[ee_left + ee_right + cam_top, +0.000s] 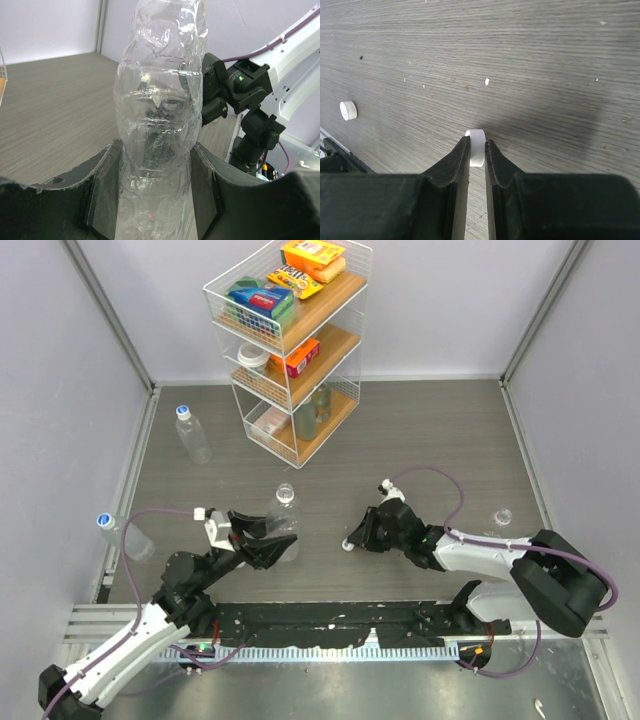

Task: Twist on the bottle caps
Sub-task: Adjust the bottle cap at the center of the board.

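My left gripper is shut on the ribbed body of a clear bottle, which stands upright with its neck uncapped. Its black fingers press the bottle from both sides. To the right of it my right gripper hangs low over the table, shut on a small white bottle cap held on edge between the fingertips. A second white cap lies loose on the table. Another bottle with a blue cap stands at the back left, and one more lies at the left edge.
A white wire rack with boxes, packets and jars stands at the back centre. A small clear object sits at the right. Grey walls close in the table on three sides, and a metal rail runs along the near edge.
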Robot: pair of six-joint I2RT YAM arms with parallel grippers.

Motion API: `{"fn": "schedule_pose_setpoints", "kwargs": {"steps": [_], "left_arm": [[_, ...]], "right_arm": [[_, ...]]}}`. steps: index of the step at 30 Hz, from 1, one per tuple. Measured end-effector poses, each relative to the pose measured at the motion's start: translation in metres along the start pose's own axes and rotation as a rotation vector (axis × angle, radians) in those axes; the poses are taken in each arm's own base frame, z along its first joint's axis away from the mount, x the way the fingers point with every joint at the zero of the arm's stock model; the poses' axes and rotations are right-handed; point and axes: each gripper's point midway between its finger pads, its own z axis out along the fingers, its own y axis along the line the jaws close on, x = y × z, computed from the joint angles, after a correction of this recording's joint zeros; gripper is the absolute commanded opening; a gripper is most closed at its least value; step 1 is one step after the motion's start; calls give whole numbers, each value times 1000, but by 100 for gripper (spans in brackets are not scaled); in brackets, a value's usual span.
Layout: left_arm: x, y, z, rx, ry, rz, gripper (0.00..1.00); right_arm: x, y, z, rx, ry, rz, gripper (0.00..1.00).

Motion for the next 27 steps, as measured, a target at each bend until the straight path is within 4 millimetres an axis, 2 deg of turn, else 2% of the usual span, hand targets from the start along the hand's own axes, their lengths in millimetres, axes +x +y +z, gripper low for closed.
{"fn": "schedule_pose_setpoints", "kwargs": {"steps": [2,5,7,11,21,22,24,27], "left_arm": [[4,-1,2,12,16,-1,12],[3,-5,3,34,13,-1,11],[0,-7,4,44,1,0,11],[-6,-10,4,58,-22,-10,10],[-18,-17,3,77,-68,-31,9],[-19,-17,3,78,-70,-35,9],[-20,-18,3,80,-71,-47,9],[-19,-18,3,78,-68,-53,9]], "right_arm": [[0,3,1,-13,2,-3,5],[0,2,0,-10,1,-4,26],[-2,-2,0,9,-12,-5,36],[-4,-21,-5,103,-36,-7,46],[-10,-34,-22,163,-49,-123,65],[-10,-33,-24,166,-46,-143,88],[-15,-28,-29,165,-47,-218,88],[-21,-9,-34,127,-48,-328,88]]}}
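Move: The white cap is already between the right fingertips, on edge just over or touching the board, about 1 cm left of and 1 cm below the hand point. From the right hand, the bottle in the left gripper is some 13 cm left, about 3 cm back and roughly 19 cm up; a second cap lies about 23 cm left and 4 cm back, 2 cm lower. From the left hand the pinched cap is about 13 cm right, 4 cm ahead and 20 cm down. Hold the right gripper still low over the board for a moment, then open its fingers wide to let go of the cap while easing about 4 cm to the right. Then lift roughly 3 cm off the cap, drifting slightly back left and rolling the hand's left side down some 15 degrees. Keep the bottle gripped in the left hand and raise it about 2 cm. ##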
